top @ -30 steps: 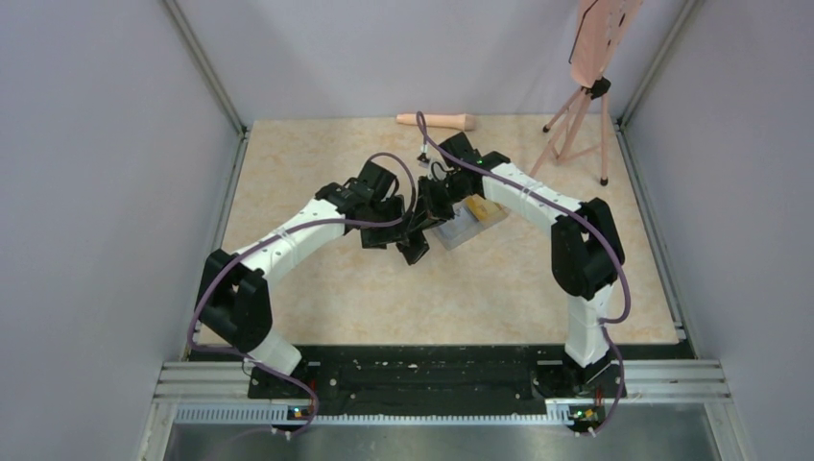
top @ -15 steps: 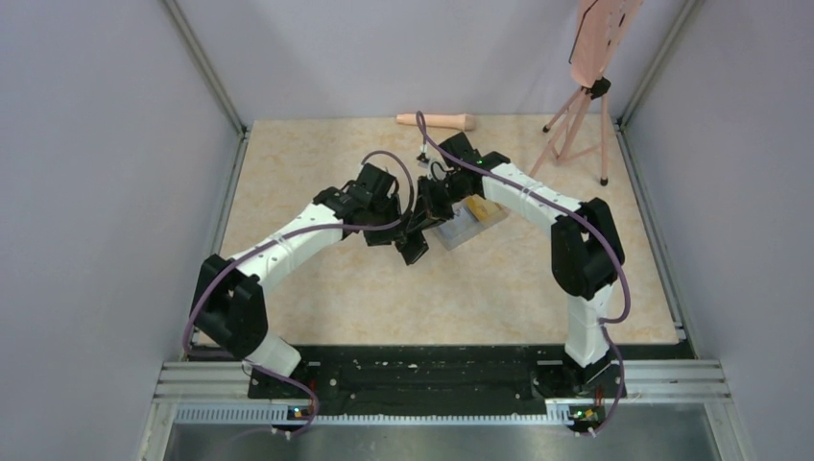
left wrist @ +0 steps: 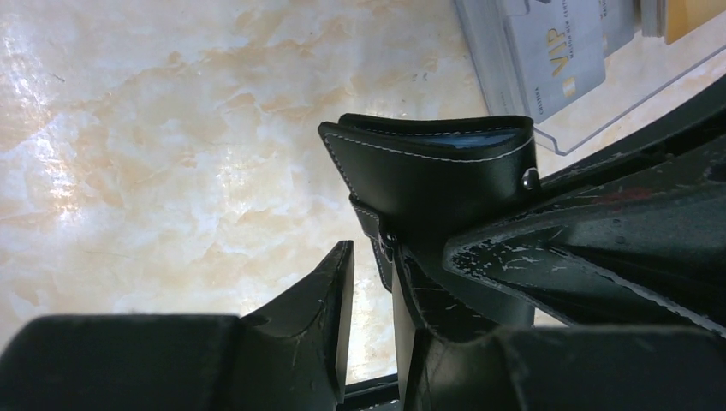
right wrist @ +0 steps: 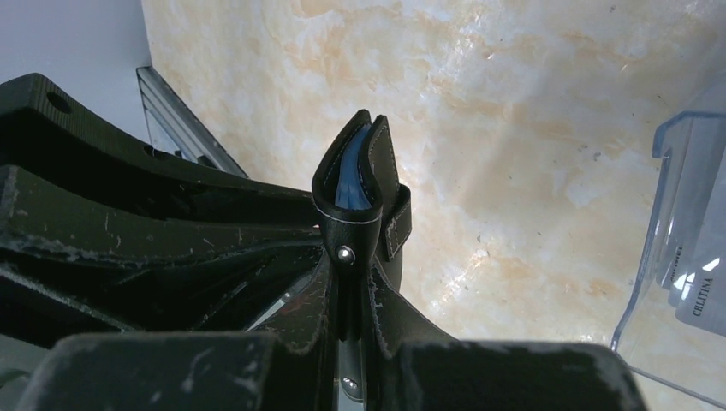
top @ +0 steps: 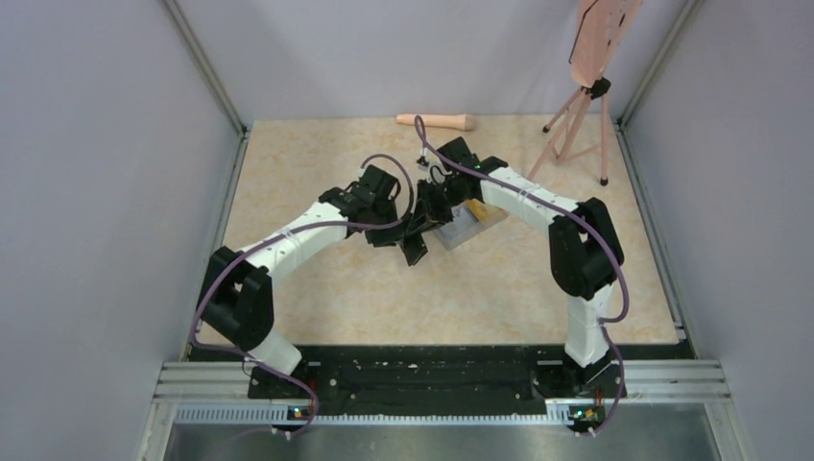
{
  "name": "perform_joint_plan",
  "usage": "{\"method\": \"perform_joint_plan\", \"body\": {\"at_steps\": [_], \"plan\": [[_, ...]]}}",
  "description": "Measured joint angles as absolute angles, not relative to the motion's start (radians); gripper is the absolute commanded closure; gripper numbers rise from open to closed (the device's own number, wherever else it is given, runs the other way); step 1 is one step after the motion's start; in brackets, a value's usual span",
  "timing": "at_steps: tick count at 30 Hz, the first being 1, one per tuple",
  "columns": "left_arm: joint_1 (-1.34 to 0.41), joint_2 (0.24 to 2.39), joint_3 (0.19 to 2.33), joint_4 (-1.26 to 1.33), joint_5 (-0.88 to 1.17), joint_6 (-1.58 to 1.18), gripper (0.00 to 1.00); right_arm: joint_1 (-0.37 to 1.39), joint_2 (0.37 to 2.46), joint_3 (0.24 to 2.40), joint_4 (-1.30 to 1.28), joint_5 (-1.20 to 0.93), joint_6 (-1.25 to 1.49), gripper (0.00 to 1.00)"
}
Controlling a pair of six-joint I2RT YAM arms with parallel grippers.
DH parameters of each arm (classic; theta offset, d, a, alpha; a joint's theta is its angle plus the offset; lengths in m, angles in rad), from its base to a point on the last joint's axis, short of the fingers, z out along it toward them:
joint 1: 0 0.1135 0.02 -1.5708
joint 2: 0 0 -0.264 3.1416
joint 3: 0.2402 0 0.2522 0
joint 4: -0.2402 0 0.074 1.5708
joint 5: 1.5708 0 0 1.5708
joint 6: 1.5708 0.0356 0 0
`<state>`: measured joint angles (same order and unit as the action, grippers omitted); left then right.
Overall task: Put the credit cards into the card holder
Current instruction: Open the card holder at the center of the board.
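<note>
The black card holder (right wrist: 355,193) stands on edge above the table, blue-grey pockets showing at its top, with my right gripper (right wrist: 353,276) shut on its lower part. In the left wrist view the card holder (left wrist: 428,175) sits just beyond my left gripper (left wrist: 372,257). Its jaws stand a narrow gap apart with the holder's lower edge and floor showing between them, and the holder's clasp tab (left wrist: 370,224) hangs at their tips. Both grippers meet at mid-table (top: 418,230). The credit cards lie in a clear box (top: 463,227): a grey-white card (left wrist: 556,60) and a yellow-orange card (top: 482,211).
A peach cylinder (top: 437,121) lies by the back wall. A tripod (top: 576,125) carrying a peach board stands at the back right. Grey walls close in both sides. The right arm's fingers cross the right side of the left wrist view.
My left gripper's jaws have narrowed markedly, and the left arm has edged toward the card holder. The right gripper keeps its hold without moving.
</note>
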<state>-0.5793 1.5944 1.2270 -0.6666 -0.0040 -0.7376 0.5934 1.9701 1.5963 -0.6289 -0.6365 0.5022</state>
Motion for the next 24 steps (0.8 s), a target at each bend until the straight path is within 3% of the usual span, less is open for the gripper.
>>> {"method": "perform_joint_plan", "body": {"at_steps": [9, 11, 17, 24], "plan": [[-0.488, 1.568, 1.068, -0.691, -0.032, -0.739, 0.71, 0.595, 1.948, 1.565, -0.632, -0.683, 0.519, 1.00], [-0.476, 1.561, 1.042, -0.696, -0.027, -0.739, 0.66, 0.595, 1.936, 1.557, -0.629, -0.688, 0.521, 1.00], [-0.437, 1.429, 0.966, -0.629, 0.086, -0.745, 0.38, 0.595, 1.920, 1.531, -0.622, -0.699, 0.527, 1.00], [-0.363, 1.236, 0.869, -0.418, 0.276, -0.799, 0.35, 0.595, 1.917, 1.519, -0.617, -0.701, 0.529, 1.00]]}}
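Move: My left fingers, nearly shut, straddle the card holder's closing strap, so the strap sits right at them. The card holder's body is about 3 cm to their right, level with them, still held by my right hand. The clear card tray lies some 15 cm right and 9 cm ahead of my left hand, about 11 cm below it. From my right hand, the strap is roughly 5 cm to the left, 2 cm back and 2 cm below. I pull the strap off with my left hand, some 6 cm left, 5 cm down and 3 cm back, away from the card holder. Then I open the fingers and rise about 8 cm, easing slightly right and tilting the left side of the hand down some 20 degrees. My right hand keeps its pinch on the card holder's edge and draws back about 2 cm. ##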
